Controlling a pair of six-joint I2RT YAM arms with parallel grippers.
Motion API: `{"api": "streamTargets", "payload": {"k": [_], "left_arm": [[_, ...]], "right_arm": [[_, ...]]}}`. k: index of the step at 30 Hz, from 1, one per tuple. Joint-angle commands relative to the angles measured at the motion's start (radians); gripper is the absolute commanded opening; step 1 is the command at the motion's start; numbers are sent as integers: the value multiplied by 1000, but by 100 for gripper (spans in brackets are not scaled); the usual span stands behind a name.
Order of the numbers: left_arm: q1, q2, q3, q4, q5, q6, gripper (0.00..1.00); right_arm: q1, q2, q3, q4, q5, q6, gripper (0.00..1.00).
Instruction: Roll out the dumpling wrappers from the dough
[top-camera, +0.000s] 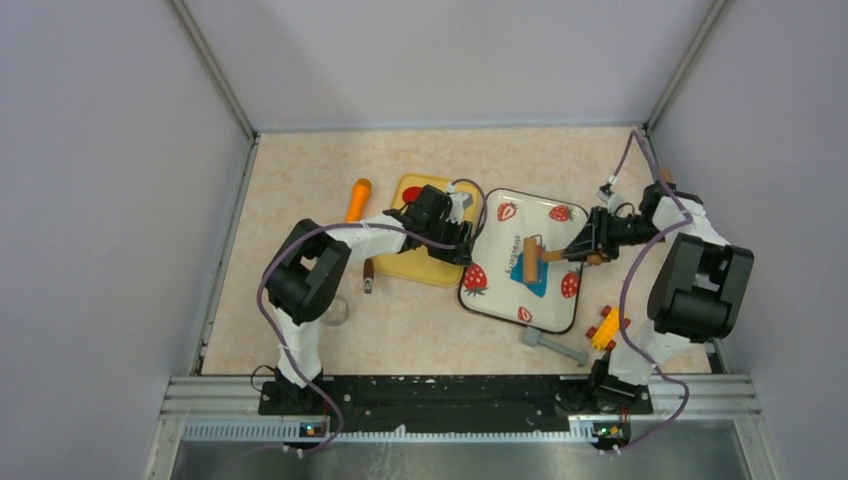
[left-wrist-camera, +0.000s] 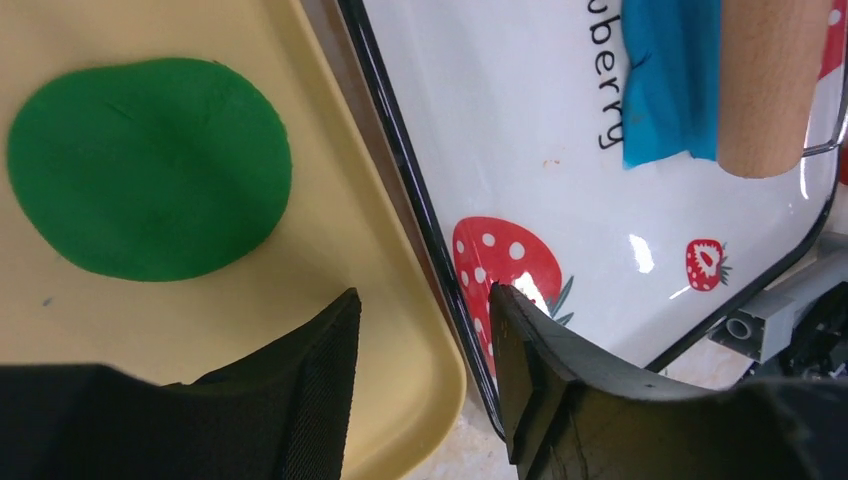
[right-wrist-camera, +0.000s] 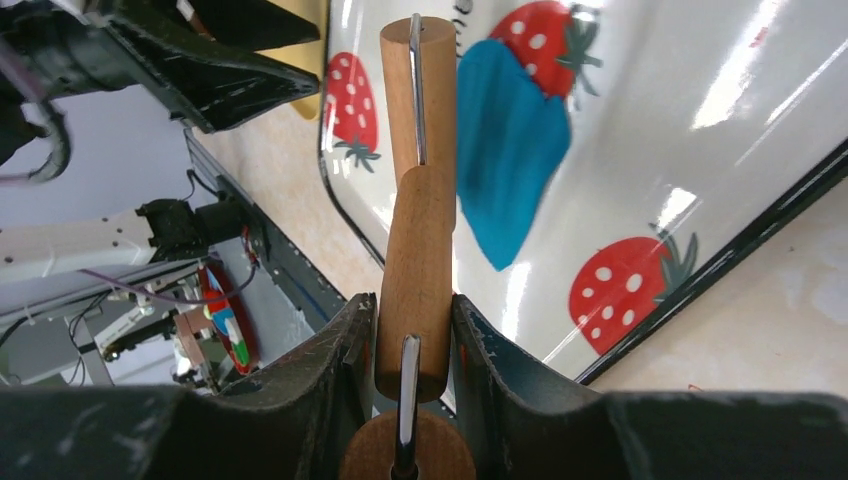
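The dough (top-camera: 531, 284) (right-wrist-camera: 510, 150) is a flattened, irregular blue patch (left-wrist-camera: 665, 85) on the strawberry tray (top-camera: 505, 300). A wooden roller (top-camera: 531, 258) (left-wrist-camera: 770, 80) lies across it. My right gripper (right-wrist-camera: 412, 305) (top-camera: 582, 249) is shut on the roller's wooden handle (right-wrist-camera: 420, 250). My left gripper (left-wrist-camera: 423, 295) (top-camera: 460, 243) is open with nothing between its fingers. It hovers over the seam between the yellow tray (left-wrist-camera: 330, 250) and the strawberry tray (left-wrist-camera: 520, 120). The green and red discs on the yellow tray are dumpling wrappers.
On the yellow tray (top-camera: 400, 262) lie a green disc (left-wrist-camera: 150, 165) and a red disc (top-camera: 411, 193). An orange tool (top-camera: 358, 198) and a brown-handled tool (top-camera: 369, 275) lie left of it. A yellow-and-red toy (top-camera: 604, 327) and a grey piece (top-camera: 553, 346) sit near the right arm's base.
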Motion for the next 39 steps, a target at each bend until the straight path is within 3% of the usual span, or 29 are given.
{"api": "streamTargets", "payload": {"k": [1, 18, 32, 39], "left_arm": [[-11, 32, 31, 44, 29, -28, 48], [-12, 70, 5, 74, 27, -84, 0], [-12, 61, -3, 70, 1, -92, 0], [-11, 22, 9, 43, -35, -57, 0]], "right_arm": [[4, 54, -11, 69, 39, 59, 0], [32, 190, -54, 111, 271, 110, 0], [129, 272, -17, 135, 310, 142, 0], [135, 257, 67, 53, 27, 57, 0]]}}
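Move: The blue dough lies about 8 cm left of the right hand, level with it fore and aft and some 12 cm below. The roller it holds hangs about 9 cm to that hand's left, 2 cm ahead and 6 cm lower; the grey wrench is about 15 cm back and 4 cm left, at table height. From the left hand, the white tray's left rim is about 2 cm right and 3 cm below, level fore and aft; the green dough is 7 cm ahead, 3 cm left and 5 cm below. Downward first, the right hand lowers the held roller about 5 cm over the blue dough's left part, tilting some 15 degrees, then carries it about 4 cm left across the tray towards the left hand, grip kept. The left hand eases about 1 cm right and shuts its open fingers at the white tray's left rim, then stays there, seeming to brace the tray. ##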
